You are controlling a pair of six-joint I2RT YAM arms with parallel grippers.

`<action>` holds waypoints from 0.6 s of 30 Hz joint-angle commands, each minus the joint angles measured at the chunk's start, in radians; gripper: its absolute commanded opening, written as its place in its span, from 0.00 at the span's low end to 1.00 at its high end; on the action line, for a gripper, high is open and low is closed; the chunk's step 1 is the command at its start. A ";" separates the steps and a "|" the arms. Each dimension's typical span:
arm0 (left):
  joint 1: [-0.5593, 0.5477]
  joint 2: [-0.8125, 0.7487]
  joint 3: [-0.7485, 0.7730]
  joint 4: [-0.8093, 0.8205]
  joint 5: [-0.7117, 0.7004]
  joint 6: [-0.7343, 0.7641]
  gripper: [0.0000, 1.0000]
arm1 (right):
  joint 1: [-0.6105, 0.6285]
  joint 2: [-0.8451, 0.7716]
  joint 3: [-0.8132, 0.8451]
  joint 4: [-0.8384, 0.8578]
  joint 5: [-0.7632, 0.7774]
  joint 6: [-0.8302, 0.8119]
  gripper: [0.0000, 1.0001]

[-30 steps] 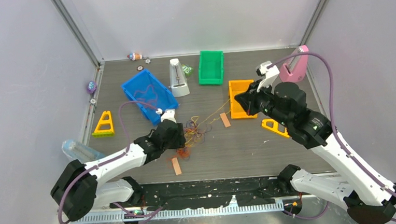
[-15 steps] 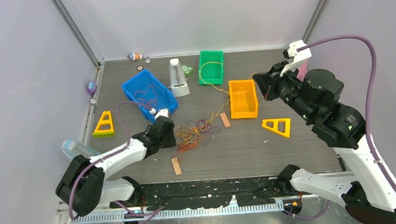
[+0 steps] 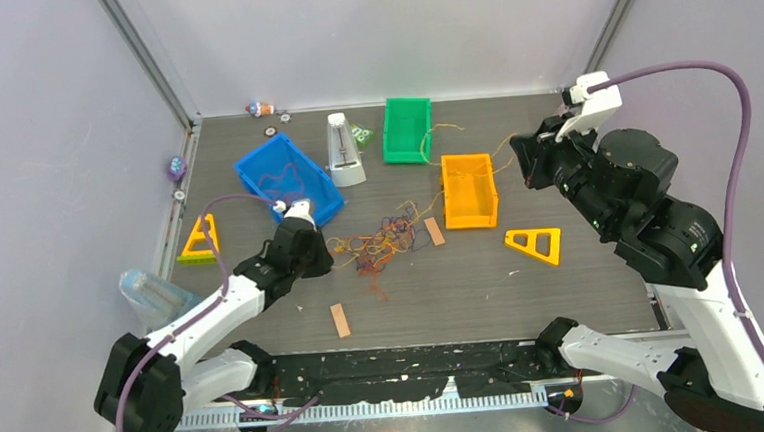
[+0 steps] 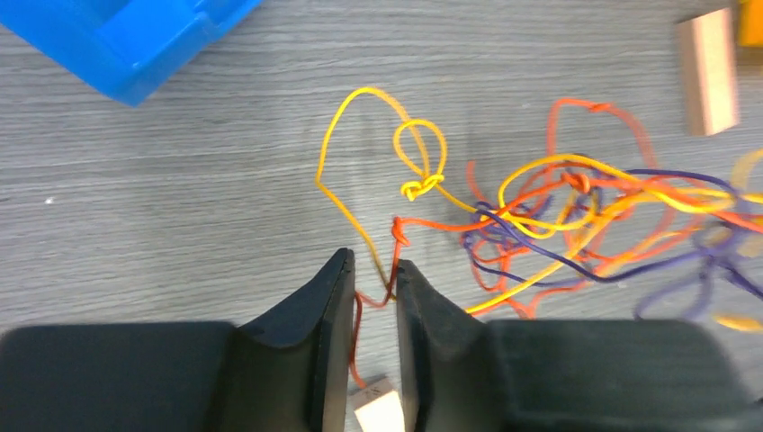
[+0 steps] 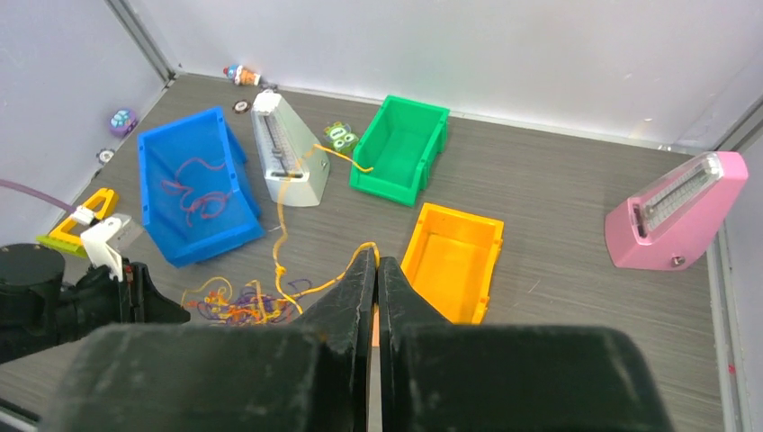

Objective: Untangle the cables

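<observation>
The cables (image 3: pixel 375 244) lie as a loose orange, yellow, red and purple tangle on the table's middle. They also show in the left wrist view (image 4: pixel 576 216) and the right wrist view (image 5: pixel 238 306). My left gripper (image 3: pixel 325 263) sits low at the tangle's left edge. Its jaws (image 4: pixel 373 270) stand narrowly apart around a red-orange strand. My right gripper (image 3: pixel 522 159) is raised at the back right. It is shut (image 5: pixel 376 256) on a yellow strand that runs from the tangle, past the green bin (image 3: pixel 390 125), to its tips.
A blue bin (image 3: pixel 245 174) holding red strands stands left of a white metronome (image 3: pixel 342 150). An orange bin (image 3: pixel 448 187), a pink metronome (image 5: pixel 675 211), yellow triangles (image 3: pixel 199 239) (image 3: pixel 535 245), two tan strips (image 3: pixel 434 231) (image 3: pixel 340 321) and a clear bottle (image 3: pixel 147 290) surround the tangle.
My right gripper rose and swung back and right, drawing the yellow strand out over the bins. My left gripper drew back slightly to the left and the tangle stayed in the table's middle.
</observation>
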 commanded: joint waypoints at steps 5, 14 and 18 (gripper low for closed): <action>-0.061 -0.055 0.122 -0.007 0.182 0.216 0.61 | -0.005 0.008 -0.045 0.044 -0.114 -0.008 0.05; -0.220 0.086 0.198 0.232 0.291 0.392 0.75 | -0.004 0.014 -0.044 0.048 -0.127 -0.010 0.05; -0.275 0.160 0.228 0.358 0.310 0.427 0.77 | -0.005 0.008 -0.029 0.049 -0.135 -0.002 0.05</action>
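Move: The cable tangle's middle lies about 11 cm to the left hand's right, 4 cm ahead and 6 cm below, with loose orange and yellow strands at the barely parted fingertips. Also from that hand, the far wood block is 22 cm right and 6 cm ahead; the near one is 11 cm back and 1 cm right. The right hand, high up with a yellow cable, has the tangle some 23 cm left, 5 cm ahead, 43 cm below, and the yellow bin 5 cm left, 15 cm ahead. The left fingers open wide and come free of the strands at their tips, the hand first lifting about 6 cm, then sweeping some 12 cm right after the tangle while turning nearly 40 degrees clockwise, its tips tilting up a little. The right hand keeps its pinch on the yellow cable and eases about 3 cm down and 3 cm left, then holds there. ##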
